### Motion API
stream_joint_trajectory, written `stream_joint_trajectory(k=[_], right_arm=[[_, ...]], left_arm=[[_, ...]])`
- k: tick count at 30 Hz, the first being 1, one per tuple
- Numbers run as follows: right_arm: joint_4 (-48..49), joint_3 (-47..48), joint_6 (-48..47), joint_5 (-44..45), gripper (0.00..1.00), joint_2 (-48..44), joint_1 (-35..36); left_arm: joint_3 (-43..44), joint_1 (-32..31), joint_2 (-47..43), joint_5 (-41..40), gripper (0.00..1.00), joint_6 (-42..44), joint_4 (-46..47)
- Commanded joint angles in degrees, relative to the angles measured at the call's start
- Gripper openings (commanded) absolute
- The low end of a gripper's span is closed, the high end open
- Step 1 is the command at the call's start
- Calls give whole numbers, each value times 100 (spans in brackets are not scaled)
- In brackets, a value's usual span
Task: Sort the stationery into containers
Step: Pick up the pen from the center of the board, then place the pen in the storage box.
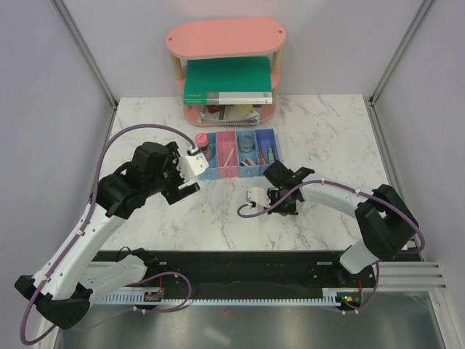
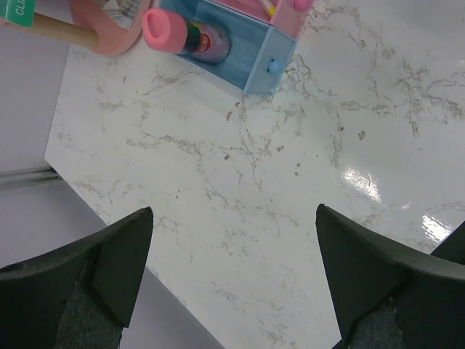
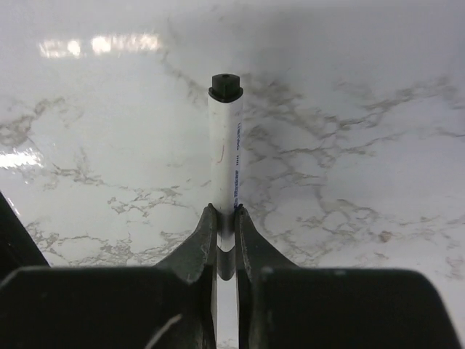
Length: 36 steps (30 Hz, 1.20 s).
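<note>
A white pen (image 3: 224, 145) with a black end and blue print sticks out forward between the fingers of my right gripper (image 3: 225, 211), which is shut on it low over the marble table (image 3: 349, 131). Seen from above, that gripper (image 1: 282, 206) is in front of the containers (image 1: 240, 154), a row of four narrow bins holding several small stationery pieces. My left gripper (image 2: 234, 211) is wide open and holds nothing. It hangs over bare marble near the table's left edge, just left of the row's blue end bin (image 2: 247, 58). A pink-capped bottle (image 2: 174, 33) stands in that bin.
A pink oval two-tier shelf (image 1: 225, 40) stands at the back behind the bins, holding a large green book (image 1: 227, 80) and notebooks below. Grey walls close in the left, right and back sides. The right arm's purple cable (image 1: 320, 190) loops over the table.
</note>
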Motion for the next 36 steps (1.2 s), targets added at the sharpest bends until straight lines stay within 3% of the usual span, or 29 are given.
stream_joint_trajectory(k=[1,8,20,24,36], right_arm=[[-40,985,793,-665,6,-324,48],[424,2286,2173,-1396,3,-194,40],[3298,3482,4423,-2046,0,1581,-470],[3931,3693,4644,-1871,0,2239,-742],[4328,3922,4715,-1967,2,3436,-962]], left_arm=[[-50,-8,-242,-105,100,78,-124],[-59,-8,-418,-149,100,69,-133],[-7,-8,-559,-17,100,-194,-177],[11,-8,-576,10,100,-256,-160],[-68,1,-339,440,100,-536,209]])
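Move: The white pen is already pinched in the right fingers just above the table. The organizer's pink compartment lies about 23 cm ahead of them and 20 cm to their left, roughly level with them. In the blue compartments on either side of it, the pink-capped bottle stands some 24 cm ahead and 28 cm left, and the round tub about 25 cm ahead and 13 cm left. From the idle left hand the pink compartment is around 21 cm ahead, 17 cm right and 23 cm below. The pen, kept pinched throughout, is carried by the right hand up and to the left by some 15 cm each way, then forward towards the pink compartment while sinking again by about 7 cm, some 25 cm forward in all. On the way the wrist turns clockwise and tilts until the fingers lean well out to the left and forward instead of straight down. ##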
